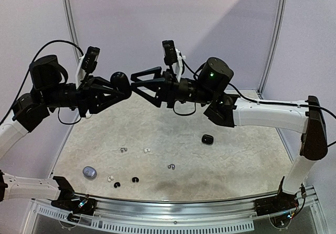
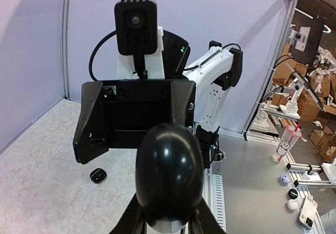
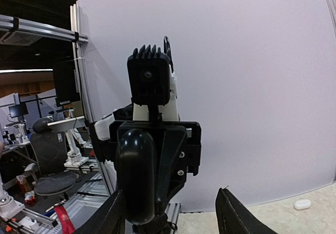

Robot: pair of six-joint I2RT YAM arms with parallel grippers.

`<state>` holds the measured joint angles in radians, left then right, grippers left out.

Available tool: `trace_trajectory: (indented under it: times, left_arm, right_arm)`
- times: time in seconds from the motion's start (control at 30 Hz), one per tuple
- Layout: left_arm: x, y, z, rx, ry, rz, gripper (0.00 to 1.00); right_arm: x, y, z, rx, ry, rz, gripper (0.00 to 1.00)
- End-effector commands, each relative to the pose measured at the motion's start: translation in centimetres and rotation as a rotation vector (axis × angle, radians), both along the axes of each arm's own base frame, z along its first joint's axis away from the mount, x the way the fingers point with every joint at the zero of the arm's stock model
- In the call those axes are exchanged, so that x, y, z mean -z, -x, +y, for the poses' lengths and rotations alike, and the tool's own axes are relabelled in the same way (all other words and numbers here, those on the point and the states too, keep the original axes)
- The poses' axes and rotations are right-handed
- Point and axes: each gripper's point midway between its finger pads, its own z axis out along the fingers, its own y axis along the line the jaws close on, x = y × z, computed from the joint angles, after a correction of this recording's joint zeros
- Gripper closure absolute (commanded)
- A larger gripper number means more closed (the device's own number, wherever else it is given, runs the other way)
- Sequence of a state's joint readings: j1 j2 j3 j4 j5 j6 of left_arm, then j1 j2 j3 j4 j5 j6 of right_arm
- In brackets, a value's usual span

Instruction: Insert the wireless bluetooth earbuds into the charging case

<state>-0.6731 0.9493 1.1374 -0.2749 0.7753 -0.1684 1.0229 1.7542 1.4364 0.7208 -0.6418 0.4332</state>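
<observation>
High above the table, my left gripper [image 1: 116, 85] is shut on a glossy black pebble-shaped charging case [image 1: 119, 80]. That case [image 2: 169, 176] fills the lower middle of the left wrist view, the gripper [image 2: 169, 221] clamping its base. My right gripper [image 1: 132, 82] faces it from the right, open, its tips just short of the case. In the right wrist view the case [image 3: 135, 176] stands ahead, left of centre, and that gripper [image 3: 170, 215] holds nothing. Earbuds lie loose on the table below: silvery [image 1: 124, 150], white [image 1: 147, 150], silvery [image 1: 170, 166], white [image 1: 110, 179], black [image 1: 116, 184], black [image 1: 135, 180].
A second black case [image 1: 207, 138] lies on the table at the right, also seen as the small black case [image 2: 98, 176]. A greyish case [image 1: 90, 172] lies near the front left. A white pebble-shaped object [image 3: 303, 204] rests by the back wall. A metal rail [image 1: 173, 205] runs along the near edge.
</observation>
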Motion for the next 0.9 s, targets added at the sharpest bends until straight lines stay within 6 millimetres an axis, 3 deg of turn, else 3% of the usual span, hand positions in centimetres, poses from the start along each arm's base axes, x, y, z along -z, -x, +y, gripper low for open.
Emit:
trace_trajectory:
  times: [0.0, 0.27, 0.37, 0.47, 0.73, 0.87]
  left_arm:
    - [-0.1, -0.3, -0.3, 0.005, 0.019, 0.002, 1.0]
    - [0.0, -0.7, -0.3, -0.013, 0.016, 0.007, 1.0]
    - [0.1, -0.9, -0.3, -0.019, 0.014, 0.005, 1.0]
    - [0.1, -1.1, -0.4, -0.03, 0.01, 0.004, 1.0]
    - [0.1, -1.3, -0.3, -0.044, 0.009, 0.001, 1.0]
    - [0.6, -1.0, -0.1, -0.042, -0.013, -0.02, 1.0]
  right_arm:
    - [-0.8, 0.6, 1.3, -0.053, -0.013, 0.037, 0.41]
    - [-0.3, 2.0, 1.6, -0.122, -0.006, 0.008, 0.53]
    - [-0.1, 1.6, 2.0, -0.104, 0.008, 0.028, 0.63]
    - [0.1, 1.7, 2.5, -0.122, 0.021, 0.028, 0.66]
    - [0.8, 2.3, 3.1, -0.149, 0.07, 0.012, 1.0]
    - [1.8, 2.4, 2.8, -0.127, 0.12, -0.02, 1.0]
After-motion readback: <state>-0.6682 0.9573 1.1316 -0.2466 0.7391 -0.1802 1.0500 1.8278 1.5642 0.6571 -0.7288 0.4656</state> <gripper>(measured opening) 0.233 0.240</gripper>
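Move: My left hand already holds the black charging case upright, its middle some 2 cm above that hand's point and level with it otherwise. From my open right hand the case is about 4 cm to the left and 3 cm back, at nearly the same height. On the table some 44 cm below the right hand, the white earbuds lie about 10 cm ahead, and the silver earbuds about 11 cm to the right, level fore and aft. I bring my right hand about 2 cm left and 2 cm back onto the right-hand side of the case, turning it slightly counter-clockwise, and close its half-open fingers until they pinch the case from front and back. My left hand keeps its grip and holds the case up for this, easing about 1 cm forward. ##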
